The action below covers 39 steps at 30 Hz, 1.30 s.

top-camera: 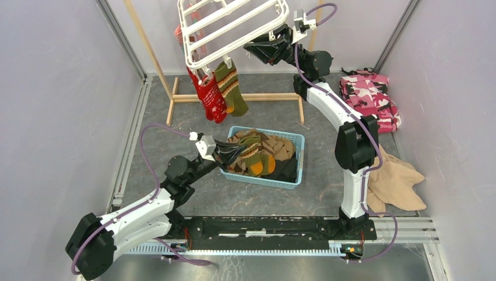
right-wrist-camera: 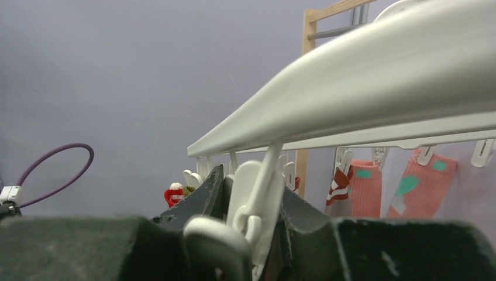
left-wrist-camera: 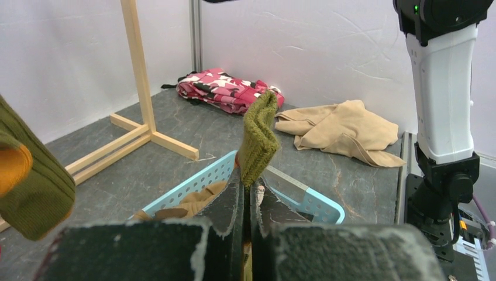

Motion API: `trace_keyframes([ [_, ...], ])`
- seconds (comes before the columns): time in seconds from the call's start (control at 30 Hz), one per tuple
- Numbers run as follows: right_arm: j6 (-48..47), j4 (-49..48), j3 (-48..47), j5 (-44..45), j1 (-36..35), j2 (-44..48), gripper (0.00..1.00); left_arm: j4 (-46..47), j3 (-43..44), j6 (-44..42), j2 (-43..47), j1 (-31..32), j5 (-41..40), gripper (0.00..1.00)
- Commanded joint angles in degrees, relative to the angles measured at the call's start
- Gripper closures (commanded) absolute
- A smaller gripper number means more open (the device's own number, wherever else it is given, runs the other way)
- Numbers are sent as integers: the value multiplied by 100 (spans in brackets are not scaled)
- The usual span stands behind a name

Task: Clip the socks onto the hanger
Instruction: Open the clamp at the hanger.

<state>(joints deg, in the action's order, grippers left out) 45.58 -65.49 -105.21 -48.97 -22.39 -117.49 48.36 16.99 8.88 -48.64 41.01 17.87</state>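
Note:
The white hanger [top-camera: 234, 26] hangs tilted at the top, with a red sock [top-camera: 212, 98] and an olive striped sock [top-camera: 231, 88] clipped to its near rim. My right gripper [top-camera: 251, 48] is up at the hanger's right rim; in the right wrist view its jaws [right-wrist-camera: 252, 184] press on both sides of a dangling white clip [right-wrist-camera: 257, 202]. More socks [right-wrist-camera: 421, 181] hang beyond the hanger [right-wrist-camera: 374, 88]. My left gripper [top-camera: 231, 153] is over the basket's left end, shut [left-wrist-camera: 250, 190] on an olive sock [left-wrist-camera: 257, 137] that stands up from the jaws.
The light blue basket [top-camera: 295, 159] holds several brown, olive and black socks. A wooden frame stand [top-camera: 234, 98] is behind it. Pink camouflage cloth [top-camera: 371, 96] lies at the back right, beige cloth [top-camera: 398, 184] by the right arm's base. Walls enclose the floor.

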Motion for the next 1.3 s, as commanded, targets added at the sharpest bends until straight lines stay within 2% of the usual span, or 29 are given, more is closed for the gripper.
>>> trace_keyframes([
  [0.0,19,-52,-107,-25,-28,205,78,124,467,-180,9,11,-180,98],
  [0.17,3,34,-67,-25,-28,258,86,-331,1042,-412,-215,3,-601,98],
  [0.33,-69,143,-7,-9,-23,340,88,-1077,1858,-843,-740,-16,-1440,98],
  [0.43,-106,189,29,-11,-26,384,89,-1270,2308,-1066,-1140,-130,-1606,98],
  [0.83,-140,230,122,-34,-22,455,89,-1156,3615,-698,-2333,-900,-1056,98],
  [1.27,-121,239,105,-33,-25,447,90,-1073,4420,-342,-3056,-1007,-940,98],
])
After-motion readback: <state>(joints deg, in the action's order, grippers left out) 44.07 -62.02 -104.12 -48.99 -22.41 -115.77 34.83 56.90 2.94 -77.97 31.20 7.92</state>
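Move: The clamp that the right gripper already squeezes open on the hanger hangs about 23 cm ahead of the left hand, 1 cm to its right and some 18 cm above it; it sits right between the right fingers, its middle about 1 cm below them. The green sock already clipped hangs roughly 17 cm ahead, 5 cm left and 5 cm above the left hand, the red sock 6 cm left of that one. The basket's middle lies 5 cm ahead, 7 cm right and 22 cm below the left hand. Keep the green striped sock pinched by its cuff and bring the left gripper up out of the basket, then swing forward about 18 cm towards the open clamp while rising roughly 10 cm in all, up beside the clipped green sock. Turn the wrist some 20 degrees counter-clockwise on the way. Keep the right gripper where it is, squeezing the clamp open. ##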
